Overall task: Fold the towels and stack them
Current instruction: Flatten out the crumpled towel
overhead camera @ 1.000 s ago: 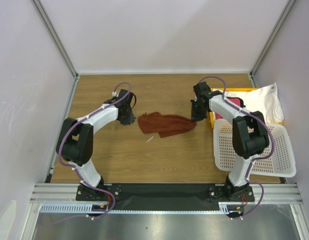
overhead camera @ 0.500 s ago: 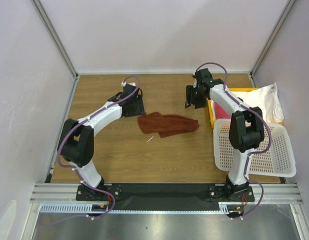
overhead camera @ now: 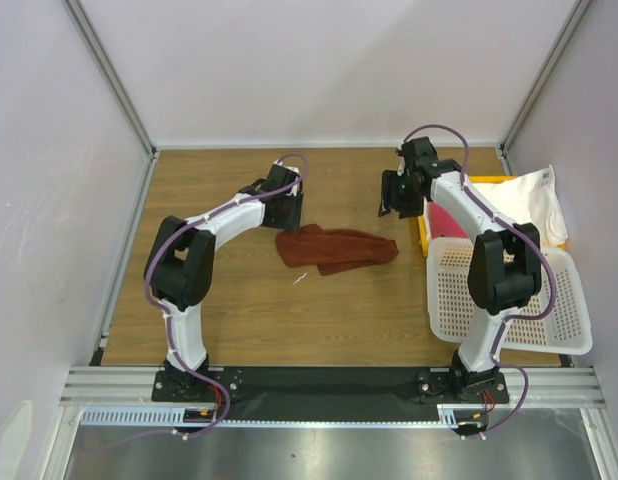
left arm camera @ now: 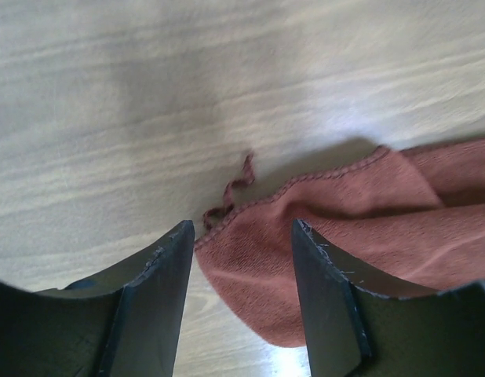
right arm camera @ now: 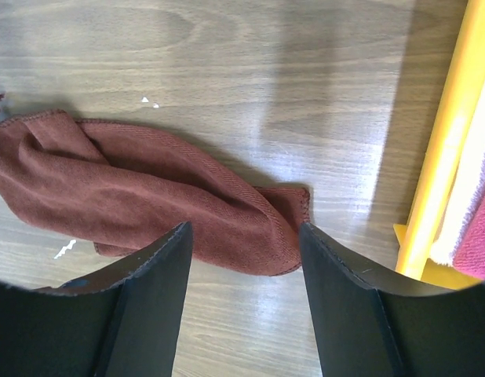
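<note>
A reddish-brown towel lies crumpled lengthwise on the wooden table between both arms. My left gripper hovers open just beyond its left end; in the left wrist view the towel's hemmed corner with a loose thread shows between the spread fingers, untouched. My right gripper hangs open above and beyond the right end; the towel lies flat below its fingers. A white towel and a pink one rest on the yellow tray at the right.
The yellow tray stands at the right edge, its rim close beside the right gripper. A white perforated basket sits in front of it. A small white scrap lies on the wood near the towel.
Both grippers have opened, let go of the reddish-brown towel's ends, and moved toward the far side. The towel stays where it lay.
</note>
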### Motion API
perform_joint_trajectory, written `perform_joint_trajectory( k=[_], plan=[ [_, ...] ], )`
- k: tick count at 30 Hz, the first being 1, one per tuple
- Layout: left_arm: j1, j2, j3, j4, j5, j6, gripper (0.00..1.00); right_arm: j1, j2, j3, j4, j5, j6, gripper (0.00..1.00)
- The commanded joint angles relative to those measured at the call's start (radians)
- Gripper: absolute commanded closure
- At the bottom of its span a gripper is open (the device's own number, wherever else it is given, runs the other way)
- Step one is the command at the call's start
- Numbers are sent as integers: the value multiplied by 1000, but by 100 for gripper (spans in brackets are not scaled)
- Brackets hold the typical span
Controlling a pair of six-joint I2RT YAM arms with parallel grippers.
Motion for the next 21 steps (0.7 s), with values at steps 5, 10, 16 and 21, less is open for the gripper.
perform_joint_trajectory(
  k=[5, 10, 16, 21],
  plan=[
    [-5, 28, -1, 4, -58, -17, 46, -4, -30, 2, 7, -13, 14, 37],
    [-11, 47, 8, 8, -66, -89, 49, -4, -36, -4, 7, -11, 16, 37],
    [-23, 79, 38, -27, -123, -153, 50, -4, -49, -21, 4, -11, 13, 37],
    [-25, 94, 38, -48, -173, -189, 67, -3, -56, -36, 5, -10, 11, 38]
  ],
)
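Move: The brown towel's left corner lies almost under the open left fingers, about 5 cm below, 1 cm back and 1 cm to the left; its small cord loop sits roughly 1 cm ahead of the hand, 1 cm left. The towel's right end is some 21 cm right and 4 cm back, a white scrap about 10 cm back and 3 cm right. From the right hand, the left corner lies around 22 cm left, level ahead and 11 cm below. Fingertips straddling the towel's left corner and seeming to touch its cloth by the end, the left hand sinks about 4 cm, easing roughly 1 cm to the left on the way and turning some 10 degrees counter-clockwise. The fingers narrow around the corner, mostly late in the descent, but don't shut. ##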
